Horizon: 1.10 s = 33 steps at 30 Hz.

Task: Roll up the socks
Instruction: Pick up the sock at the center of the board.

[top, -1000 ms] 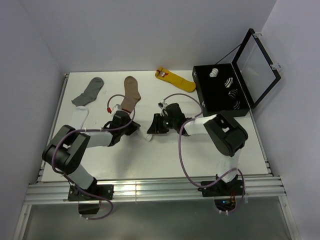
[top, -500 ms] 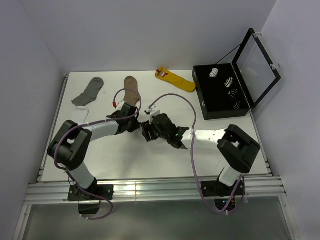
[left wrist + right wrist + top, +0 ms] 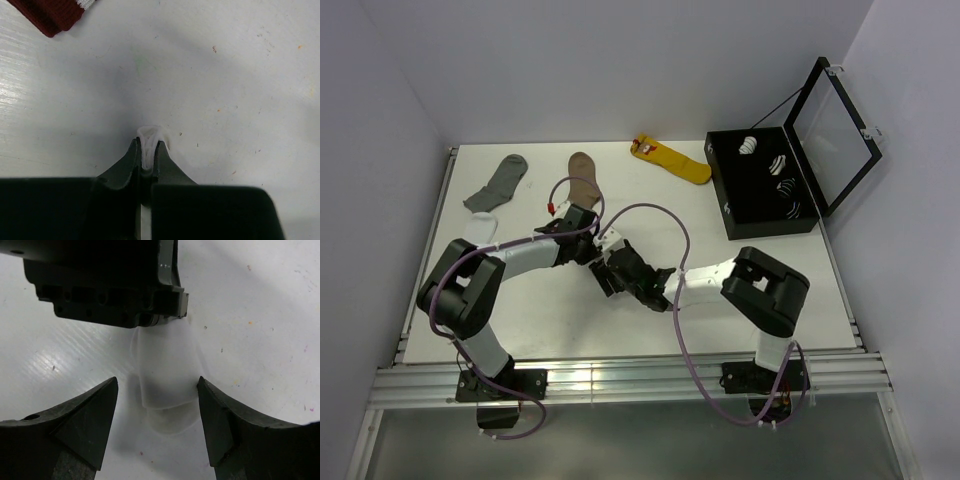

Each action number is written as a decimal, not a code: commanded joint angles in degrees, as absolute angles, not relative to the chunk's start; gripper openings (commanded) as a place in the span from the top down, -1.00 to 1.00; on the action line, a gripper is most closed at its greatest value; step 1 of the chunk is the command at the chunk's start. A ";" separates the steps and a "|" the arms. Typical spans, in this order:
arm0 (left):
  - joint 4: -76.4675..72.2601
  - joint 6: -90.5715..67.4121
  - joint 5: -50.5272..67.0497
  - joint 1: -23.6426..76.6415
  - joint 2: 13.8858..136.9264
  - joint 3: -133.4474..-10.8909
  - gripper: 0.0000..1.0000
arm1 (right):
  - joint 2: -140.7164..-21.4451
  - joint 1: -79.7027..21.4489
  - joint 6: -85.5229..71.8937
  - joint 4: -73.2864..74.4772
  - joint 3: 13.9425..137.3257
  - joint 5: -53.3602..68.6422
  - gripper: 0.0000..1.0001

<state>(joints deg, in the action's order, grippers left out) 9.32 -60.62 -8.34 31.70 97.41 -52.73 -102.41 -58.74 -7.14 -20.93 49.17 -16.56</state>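
Note:
In the left wrist view a fold of a white sock sticks up between the tips of my left gripper, which is shut on it. From the right wrist the same white sock lies flat on the table, running out from under the left gripper's black body. My right gripper is open and straddles the sock's free end, its right fingertip at the fabric's edge. From above, both grippers meet at mid-table and hide this sock. Another white sock lies by the left arm.
A grey sock, a brown sock with its maroon cuff, and a yellow sock lie along the back. A black box with raised lid holds rolled socks at back right.
The right gripper has opened and moved slightly, still beside the left gripper. The left gripper has hardly moved, still pinching the sock.

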 commanded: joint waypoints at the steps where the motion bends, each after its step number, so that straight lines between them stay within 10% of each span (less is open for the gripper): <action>1: 14.77 -58.71 -6.94 32.34 99.05 -52.65 0.99 | -104.23 -58.89 -5.63 -25.93 51.77 -20.04 -0.44; 21: 14.77 -57.74 -3.87 32.26 100.28 -53.35 0.99 | -113.81 -58.97 -5.10 -25.32 55.54 -21.36 -0.18; 30: 14.50 -59.50 -3.51 31.64 97.65 -52.03 0.99 | -111.55 -58.36 -5.62 -24.52 53.35 -20.74 1.00; 33: 15.29 -60.29 -4.39 29.89 95.19 -51.68 0.77 | -107.76 -57.57 -5.89 -23.82 50.98 -18.82 1.00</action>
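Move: The white sock in the middle of the board is already pinched at one end by the left hand; its middle is about 2 cm behind and 3 cm right of that hand. From the open right hand, the same sock lies some 3 cm ahead, 1 cm to the left and 2 cm lower. The brown sock lies around 19 cm ahead and 6 cm left of the right hand, the flat white sock about 10 cm ahead and 31 cm left. Forward and down, easing slightly left, the right hand travels some 3 cm ahead and 2 cm down, its widely open fingers straddling the free part of the white sock close to the left gripper. Near the end they close and pinch it from both sides, squeezing it. The left hand stays practically in place and keeps its pinch. ##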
